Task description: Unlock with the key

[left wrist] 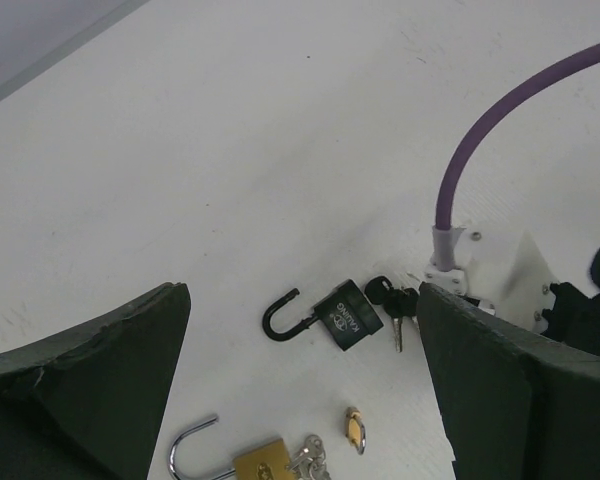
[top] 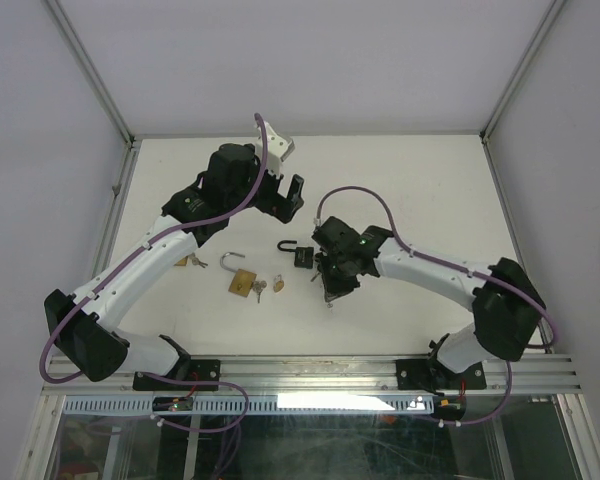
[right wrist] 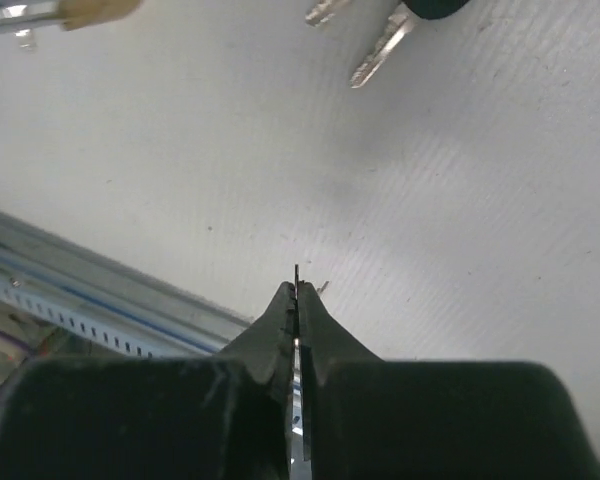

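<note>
A black padlock (top: 302, 256) lies mid-table with its shackle swung open and a bunch of black-headed keys (left wrist: 390, 296) in its base; it also shows in the left wrist view (left wrist: 348, 315). My left gripper (top: 285, 195) hangs open and empty above and behind it; its fingers (left wrist: 90, 390) stand wide apart. My right gripper (top: 330, 290) is just right of the black padlock, tips down near the table. Its fingertips (right wrist: 280, 310) are shut on a thin flat metal blade seen edge-on, apparently a key. Two key blades (right wrist: 380, 45) of the black-headed bunch lie beyond it.
A brass padlock (top: 242, 283) with open shackle and a key bunch (top: 260, 289) lies left of centre. A small brass padlock (top: 279, 284) lies beside it. Another small metal item (top: 195, 262) lies by the left forearm. The table's metal front rail (right wrist: 100, 290) is near the right gripper.
</note>
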Controlling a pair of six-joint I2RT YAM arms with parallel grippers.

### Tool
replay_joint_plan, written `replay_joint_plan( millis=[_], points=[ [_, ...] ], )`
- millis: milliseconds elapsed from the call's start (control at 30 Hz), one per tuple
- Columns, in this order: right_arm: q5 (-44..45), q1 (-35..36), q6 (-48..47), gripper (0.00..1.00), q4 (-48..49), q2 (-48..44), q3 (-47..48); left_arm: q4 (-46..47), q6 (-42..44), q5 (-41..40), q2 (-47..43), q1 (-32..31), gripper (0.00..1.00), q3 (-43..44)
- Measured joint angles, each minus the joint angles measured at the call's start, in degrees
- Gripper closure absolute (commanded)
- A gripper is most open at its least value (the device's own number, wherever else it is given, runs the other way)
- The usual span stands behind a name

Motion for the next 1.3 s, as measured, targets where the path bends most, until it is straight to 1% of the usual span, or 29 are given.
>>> replay_joint_plan(
  millis=[167,267,367,433,533,567,633,667,700,767,867,967,1067,1133,1200,1300],
  points=[
    [-3.4,-0.4,-5.2,1.0,1.0,-10.3,0.0,0.0,0.9,3.8,-0.3,0.3,0.01,0.0],
    [-6.6,-1.2,-9.2,1.0,0.9,-16.1,0.6,0.1,2.4,7.9,-1.6,0.3,0.01,-0.4],
    [-10.6,-2.9,-13.4,1.0,-1.0,-20.0,4.8,0.6,4.0,12.7,-3.9,0.3,0.01,-1.1],
    [-13.3,-4.1,-16.6,1.0,-3.0,-20.7,10.4,0.9,4.6,16.3,-5.4,0.3,0.01,-1.1],
    [-17.5,-5.6,-21.9,1.0,-7.3,-20.2,21.3,1.6,5.6,24.3,-6.6,1.4,0.05,-1.1],
    [-18.6,-5.9,-23.5,1.0,-9.4,-19.5,25.5,1.5,6.1,27.2,-6.6,1.4,0.07,-1.1],
    [-20.5,-6.2,-26.8,1.0,-13.2,-17.5,34.3,0.7,7.8,35.0,-6.4,1.9,0.19,-1.1],
    [-21.2,-6.3,-28.0,1.0,-15.0,-16.3,38.1,-0.1,9.0,38.9,-6.2,2.1,0.23,-1.0],
    [-22.0,-6.3,-29.2,1.0,-16.8,-15.1,41.7,-0.8,10.0,42.2,-6.0,2.1,0.24,-0.8],
    [-23.5,-6.3,-31.5,1.0,-19.5,-12.8,47.7,-2.3,12.9,47.6,-5.2,2.1,0.26,-0.1],
    [-24.7,-6.3,-34.0,1.0,-22.4,-10.3,52.6,-1.6,15.5,52.9,-4.7,2.1,0.28,0.2],
    [-25.1,-6.3,-35.8,1.0,-23.9,-7.9,55.2,6.1,12.6,55.8,-5.0,2.1,0.28,-1.1],
    [-25.1,-6.3,-37.1,1.0,-23.9,-6.4,55.3,15.4,8.6,57.8,-6.4,2.1,0.3,-5.2],
    [-25.0,-6.3,-37.8,1.0,-23.6,-5.9,55.3,21.9,4.9,58.7,-7.8,2.1,0.34,-9.2],
    [-24.4,-6.4,-38.4,1.0,-23.0,-5.9,55.3,28.7,0.2,58.9,-9.1,1.8,0.39,-13.2],
    [-23.5,-6.4,-39.1,1.0,-21.6,-5.9,55.2,36.3,-6.1,58.6,-9.3,1.2,0.41,-16.5]
  ],
)
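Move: The small key I carry in my right fingers lies roughly 17 cm back, 10 cm right and 22 cm below my open left hand, the black padlock almost under that hand, about 1 cm back, 4 cm right and 25 cm down. My left gripper waits some 17 cm ahead, 10 cm left and 20 cm above my right hand. On the table about 6 cm below my right hand, the black keys are 12 cm ahead and 2 cm left, the small brass padlock 8 cm ahead and 13 cm left. I keep the small key pinched and lift it about 33 cm with my right hand, swinging those fingers from pointing down to pointing left and slanting down. Meanwhile my left hand comes back some 14 cm, with lesser shifts right and up, turning clockwise and rolling its left side down; its wide-open fingers narrow around the hanging key without closing on it. ##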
